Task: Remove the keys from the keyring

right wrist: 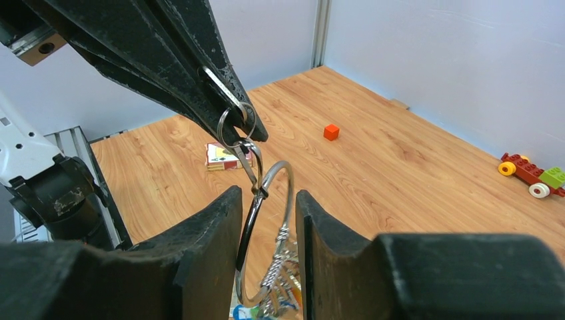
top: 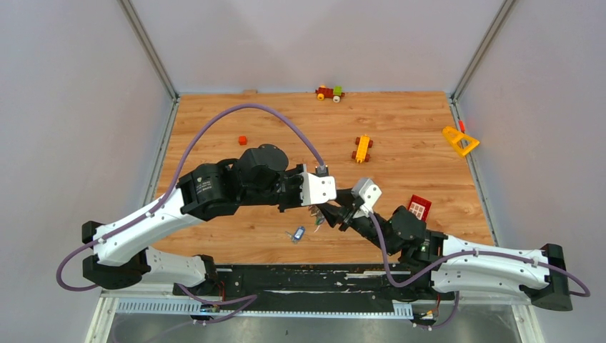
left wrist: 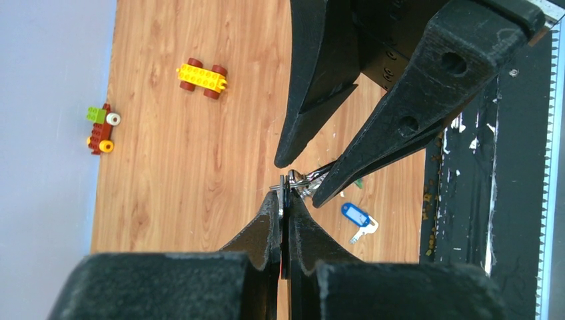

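The keyring (right wrist: pixel 248 227) is a silver wire loop hanging above the table between my two grippers. A bunch of keys (right wrist: pixel 283 293) with coloured tags dangles at its bottom. My left gripper (left wrist: pixel 282 195) is shut on a flat key that joins the loop through a small silver ring (right wrist: pixel 234 124). My right gripper (right wrist: pixel 268 195) has its fingers part-open on either side of the loop. The wire lies against one finger, with a slight gap at the other. In the top view both grippers (top: pixel 312 209) (top: pixel 330 214) meet near the front middle. One blue-tagged key (left wrist: pixel 356 217) lies loose on the table.
A yellow brick car (top: pixel 362 148), a red and green brick vehicle (top: pixel 329 93) at the far edge, a small red cube (top: pixel 242 140), a yellow triangular piece (top: pixel 459 141) and a red tile (top: pixel 419 207) lie on the wooden table. A black rail (top: pixel 321 279) runs along the near edge.
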Available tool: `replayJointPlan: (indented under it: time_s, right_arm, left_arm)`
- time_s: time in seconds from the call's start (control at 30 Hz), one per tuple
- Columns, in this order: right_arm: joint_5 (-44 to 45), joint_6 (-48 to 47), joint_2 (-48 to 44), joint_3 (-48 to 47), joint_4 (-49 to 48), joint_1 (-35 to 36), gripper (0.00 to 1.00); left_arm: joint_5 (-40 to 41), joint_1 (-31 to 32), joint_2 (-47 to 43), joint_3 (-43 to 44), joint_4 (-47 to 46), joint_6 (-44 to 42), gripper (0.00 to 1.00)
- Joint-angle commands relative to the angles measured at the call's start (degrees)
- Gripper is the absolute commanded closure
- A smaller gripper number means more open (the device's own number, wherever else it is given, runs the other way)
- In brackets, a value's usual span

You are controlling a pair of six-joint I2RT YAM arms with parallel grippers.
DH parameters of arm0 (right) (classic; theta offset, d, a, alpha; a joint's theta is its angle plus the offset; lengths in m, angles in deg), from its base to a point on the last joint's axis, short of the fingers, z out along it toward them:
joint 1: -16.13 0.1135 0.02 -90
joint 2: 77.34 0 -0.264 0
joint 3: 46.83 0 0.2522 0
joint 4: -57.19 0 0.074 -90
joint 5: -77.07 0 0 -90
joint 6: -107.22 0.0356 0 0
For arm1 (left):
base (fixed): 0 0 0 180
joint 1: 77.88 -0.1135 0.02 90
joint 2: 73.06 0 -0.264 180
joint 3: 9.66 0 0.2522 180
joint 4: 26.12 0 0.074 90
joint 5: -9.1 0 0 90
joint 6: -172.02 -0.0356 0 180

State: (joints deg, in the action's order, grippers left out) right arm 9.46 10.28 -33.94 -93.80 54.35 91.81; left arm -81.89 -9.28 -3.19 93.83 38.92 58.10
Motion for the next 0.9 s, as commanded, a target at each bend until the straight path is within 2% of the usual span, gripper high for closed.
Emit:
replayJointPlan:
  time_s: [0.0, 0.53, 0.7, 0.87]
  right_arm:
    - [-0.13, -0.73, -0.88, 0.88, -6.12, -0.01, 0.64]
    - [0.69, -1.94, 0.27, 0.69, -8.20, -0.01, 0.71]
    - [0.55, -2.05, 0.55, 0.69, -8.69, -0.05, 0.77]
    - [0.63, -1.81, -0.01, 1.03, -8.81, -0.02, 0.88]
  left_arm:
    - [-0.85, 0.14, -1.00, 1.49, -3.74, 0.65, 1.00]
    - [-1.20, 0.18, -0.32, 2.07, -3.43, 0.90, 1.00]
    - [-1.20, 0.13, -0.34, 2.11, -3.30, 0.90, 1.00]
    - [-1.04, 0.14, -0.30, 2.22, -3.30, 0.97, 1.00]
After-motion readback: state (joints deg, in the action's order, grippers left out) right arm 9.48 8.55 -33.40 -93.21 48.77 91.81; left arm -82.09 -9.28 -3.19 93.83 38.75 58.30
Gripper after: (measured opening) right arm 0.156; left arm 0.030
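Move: My left hand still holds a key by its blade, its small split ring linked to the keyring. The keyring's top end is about 2 cm above my right hand point and 1 cm ahead, level sideways, or about 2 cm straight below my left. From my right hand, the hanging bunch of keys is some 6 cm below, 1 cm back and 1 cm left; the loose blue-tagged key lies on the table roughly 29 cm below, 2 cm back and 6 cm left. I raise my right hand about 1.5 cm up along the hanging keyring towards its top end, just under my left fingertips, the fingers tipping up a few degrees. As I climb I narrow those fingers to less than half their gap, slowly first and then faster, closing them around the wire. My left hand stays put and keeps its pinch on the key. ##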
